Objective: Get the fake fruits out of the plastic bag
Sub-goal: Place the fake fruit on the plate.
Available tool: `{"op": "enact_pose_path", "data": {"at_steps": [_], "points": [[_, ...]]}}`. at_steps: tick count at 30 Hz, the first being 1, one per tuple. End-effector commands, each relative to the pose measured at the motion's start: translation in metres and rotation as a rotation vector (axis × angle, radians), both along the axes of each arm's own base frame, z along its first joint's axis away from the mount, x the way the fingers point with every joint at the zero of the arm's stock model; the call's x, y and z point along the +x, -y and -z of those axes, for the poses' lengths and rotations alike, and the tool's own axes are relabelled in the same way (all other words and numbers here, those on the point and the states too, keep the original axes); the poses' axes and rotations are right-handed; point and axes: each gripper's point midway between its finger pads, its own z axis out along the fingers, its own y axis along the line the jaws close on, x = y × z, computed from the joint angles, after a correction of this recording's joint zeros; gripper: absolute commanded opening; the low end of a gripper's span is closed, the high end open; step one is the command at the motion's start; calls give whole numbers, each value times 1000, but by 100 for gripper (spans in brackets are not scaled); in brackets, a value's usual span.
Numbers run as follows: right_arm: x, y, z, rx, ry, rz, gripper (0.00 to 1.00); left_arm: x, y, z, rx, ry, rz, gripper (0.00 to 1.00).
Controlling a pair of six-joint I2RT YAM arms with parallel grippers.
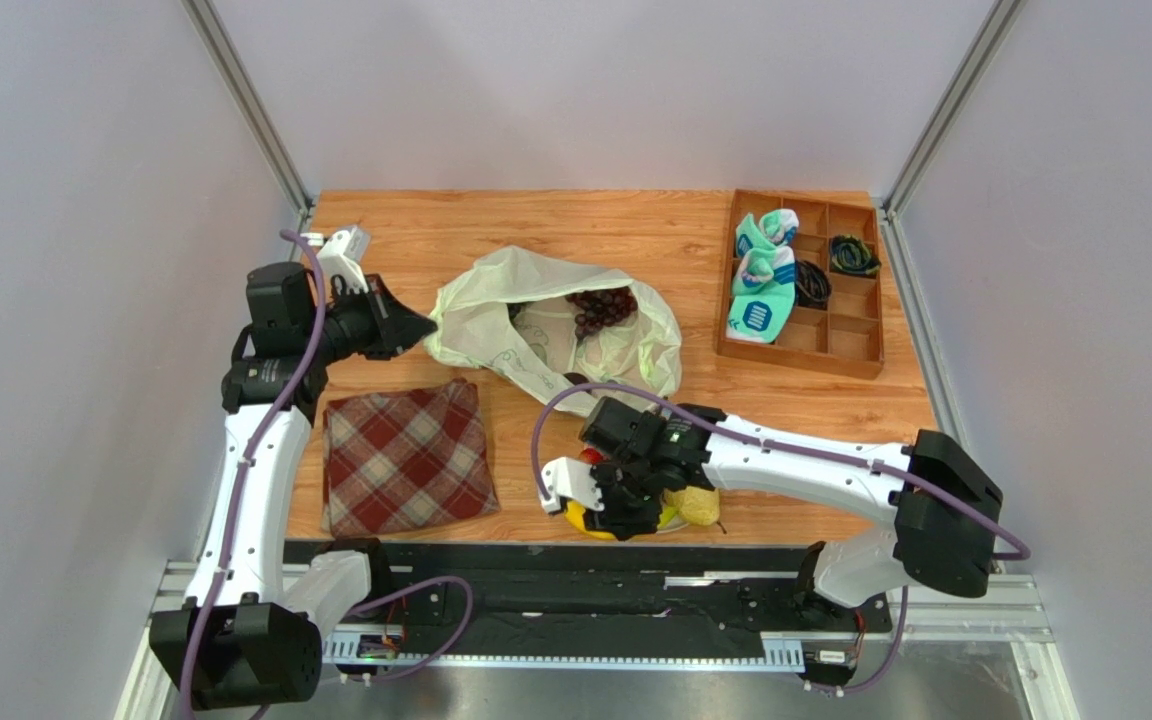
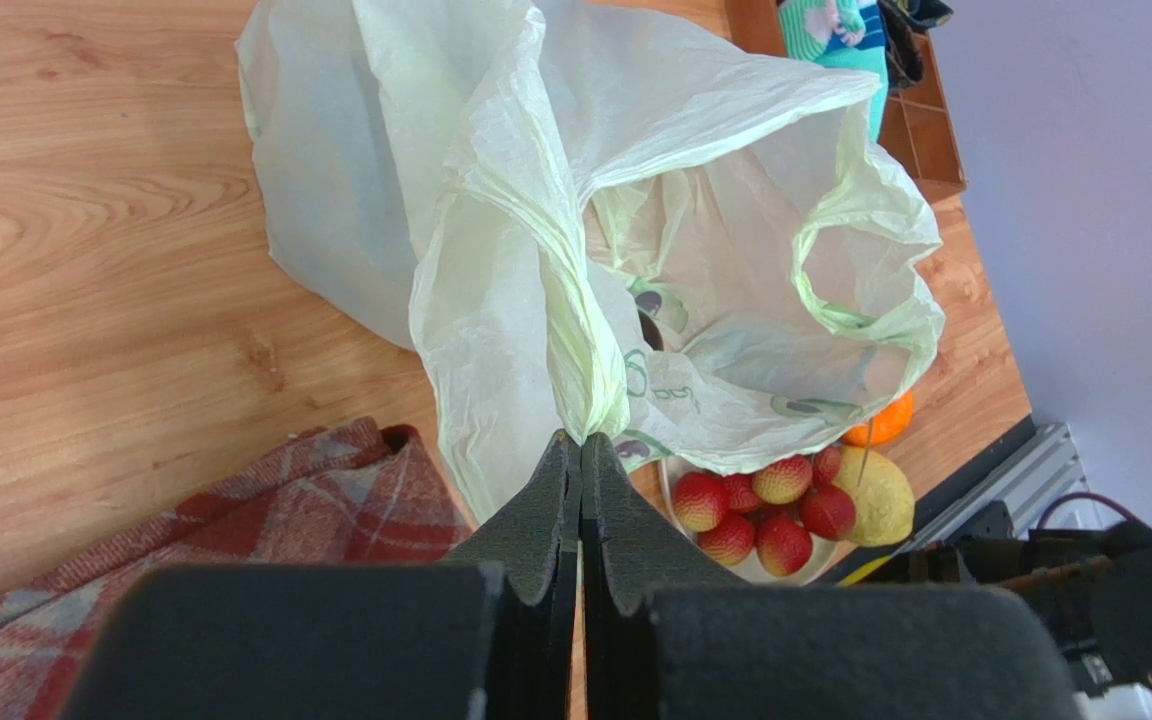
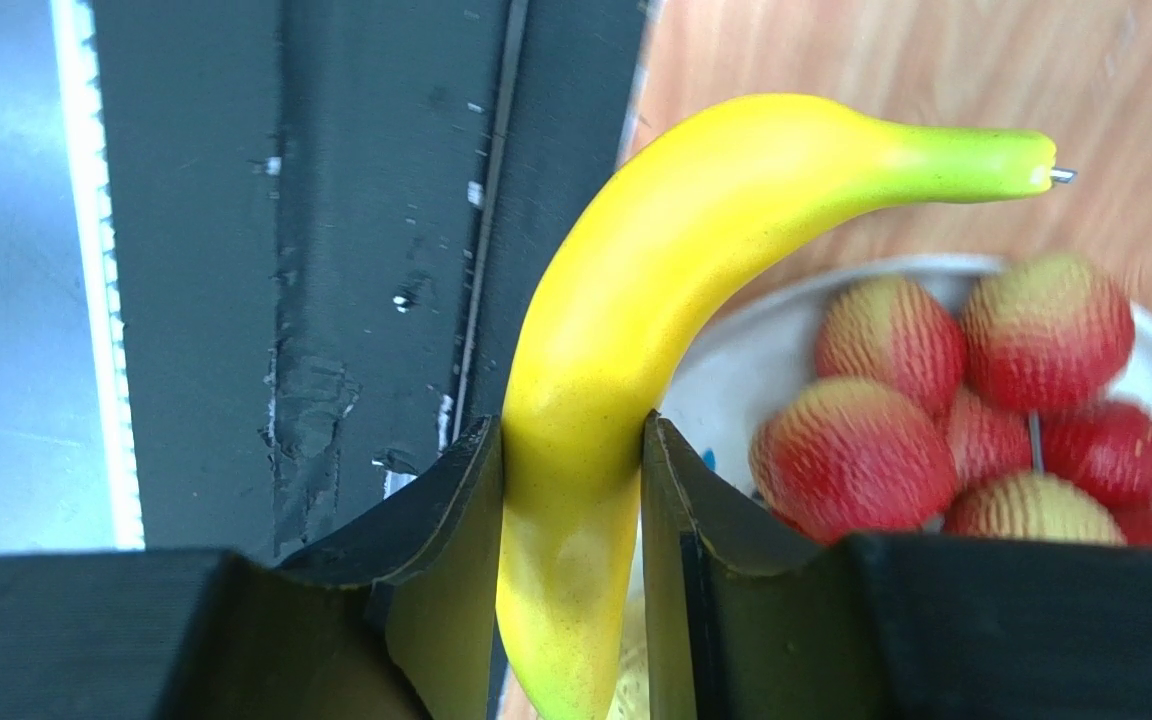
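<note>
The plastic bag (image 1: pixel 495 308) lies open at mid-table with the dark purple grape bunch (image 1: pixel 600 311) in its mouth. My left gripper (image 1: pixel 417 327) is shut on a gathered fold of the bag's left edge (image 2: pixel 585 375). My right gripper (image 1: pixel 630 515) is shut on the yellow banana (image 3: pixel 657 285) and holds it over the near rim of the white plate (image 3: pixel 748 375). On the plate lie the red lychee bunch (image 3: pixel 973 405), also seen in the left wrist view (image 2: pixel 755 510), the yellowish pear (image 2: pixel 875 495) and the orange (image 2: pixel 883 423). No plum shows.
A red plaid cloth (image 1: pixel 405 458) lies left of the plate. A wooden compartment tray (image 1: pixel 803 354) with small cloth items stands at the back right. The black base rail (image 1: pixel 582 593) runs along the near table edge, right beside the plate.
</note>
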Motion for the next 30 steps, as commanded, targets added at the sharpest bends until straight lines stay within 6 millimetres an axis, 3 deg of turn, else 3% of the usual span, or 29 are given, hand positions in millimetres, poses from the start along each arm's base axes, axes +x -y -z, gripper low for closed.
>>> {"op": "enact_pose_path", "data": {"at_steps": [1, 18, 24, 30], "points": [[10, 3, -7, 11, -53, 136, 7, -1, 0, -6, 9, 36, 3, 0], [30, 29, 23, -18, 37, 253, 6, 5, -2, 2, 18, 13, 1, 0], [35, 25, 11, 24, 39, 297, 6, 2, -2, 4, 22, 4, 4, 0], [41, 33, 23, -23, 79, 305, 6, 2, -2, 5, 22, 6, 3, 0]]}}
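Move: About 8 cm ahead of the right hand, 4 cm to its right and 6 cm below lies the middle of the plate; the right hand already holds the banana crosswise, out over the near edge. The lychees stand about 11 cm ahead and 2 cm right, the pear about 3 cm ahead and 10 cm right, both some 4 cm below. From the left hand, which keeps the bag's corner, the plate is roughly 12 cm back, 25 cm right and 24 cm below. Keeping its grip on the banana, the right hand carries it in over the plate's near part: first a little forward, then to the right and down some 2.5 cm, then nearly level forward again, ending about 3 cm farther right and 3 cm farther out. Meanwhile the hand turns clockwise about 15 degrees; the fingers stay closed on the banana. ##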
